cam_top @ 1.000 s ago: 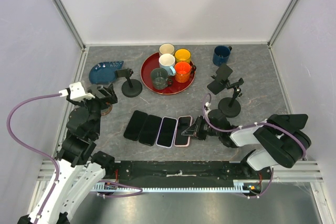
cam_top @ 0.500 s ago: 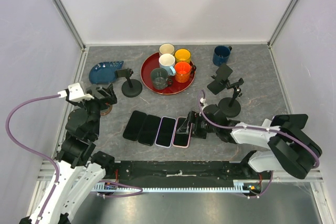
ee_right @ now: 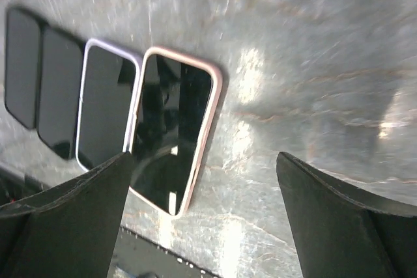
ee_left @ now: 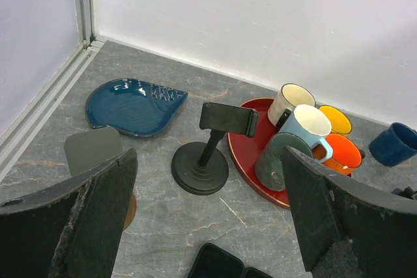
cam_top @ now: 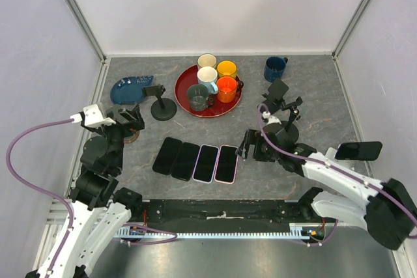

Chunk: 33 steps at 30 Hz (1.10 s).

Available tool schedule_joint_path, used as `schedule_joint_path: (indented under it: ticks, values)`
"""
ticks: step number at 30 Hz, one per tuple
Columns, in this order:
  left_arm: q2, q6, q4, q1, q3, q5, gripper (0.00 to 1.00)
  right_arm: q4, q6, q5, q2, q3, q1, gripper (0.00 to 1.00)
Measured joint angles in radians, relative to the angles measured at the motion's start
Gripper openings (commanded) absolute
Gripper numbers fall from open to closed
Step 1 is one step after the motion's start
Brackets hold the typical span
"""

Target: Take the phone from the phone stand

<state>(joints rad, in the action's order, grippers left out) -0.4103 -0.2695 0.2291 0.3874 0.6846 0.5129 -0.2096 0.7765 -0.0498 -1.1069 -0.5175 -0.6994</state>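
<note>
At the right of the top view a dark phone [cam_top: 276,90] rests on a white stand, and to its left is a black phone stand with no phone in it. My right gripper [cam_top: 250,146] hangs open just below and left of that stand, empty. In the right wrist view the right gripper [ee_right: 203,154] hovers over bare table beside a pink-edged phone [ee_right: 172,138] lying flat. My left gripper [cam_top: 128,119] is open and empty at the left. From the left wrist view the left gripper [ee_left: 208,151] faces another stand [ee_left: 199,168] with an empty clamp.
Several phones lie in a row [cam_top: 186,161] on the table's near middle. A red tray [cam_top: 218,110] with several mugs stands at the back, with a blue mug [cam_top: 275,68] to its right and a blue plate [cam_top: 130,88] to its left.
My right gripper opened and let go of the pink-edged phone, which now lies flat in the row. It then lifted away up and to the right. The left arm stayed put.
</note>
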Motion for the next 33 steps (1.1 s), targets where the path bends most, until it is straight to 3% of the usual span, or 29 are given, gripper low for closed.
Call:
schedule_joint_path:
  ticks: [7, 15, 19, 26, 33]
  values:
    - [0.036, 0.000, 0.002, 0.000, -0.005, 0.000, 0.97, -0.208, -0.050, 0.325, 0.224, -0.130, 0.024, 0.98]
    - [0.095, -0.018, 0.027, -0.006, -0.005, -0.026, 0.97, -0.494, -0.235, 0.616, 0.087, -0.494, 0.137, 0.98]
    - [0.130, -0.022, 0.044, -0.006, -0.014, -0.037, 0.97, -0.594, -0.309, 0.667, 0.047, -0.578, 0.268, 0.98]
    - [0.200, -0.022, 0.062, 0.003, -0.031, -0.049, 0.97, -0.681, -0.397, 0.696, 0.015, -0.742, 0.612, 0.98]
    - [0.244, -0.022, 0.061, 0.127, -0.045, -0.035, 0.97, -0.701, -0.385, 0.643, -0.071, -0.841, 0.860, 0.98]
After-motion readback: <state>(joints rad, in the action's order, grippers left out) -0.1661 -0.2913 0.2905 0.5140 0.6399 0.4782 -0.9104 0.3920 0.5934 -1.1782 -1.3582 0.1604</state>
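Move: The last phone still up, the black one on the white stand, lies about 36 cm to the right of my right hand, some 2 cm back and 5 cm higher. The emptied round-based stand is some 13 cm to my right and 7 cm ahead, about level in height; the pink-rimmed phone lies flat 10 cm left, 4 cm back and 5 cm below. From my left hand the black phone is roughly 78 cm right, 6 cm back and 19 cm below. I carry my open, empty right hand off to the right, about 35 cm, climbing some 21 cm and going forward a little early on, over the round-based stand and towards the black phone on the white stand. As I go, the fingers swing clockwise from forward-left to forward-right, still slanting down, and stay wide open. My left hand draws back about 4 cm, open too. ##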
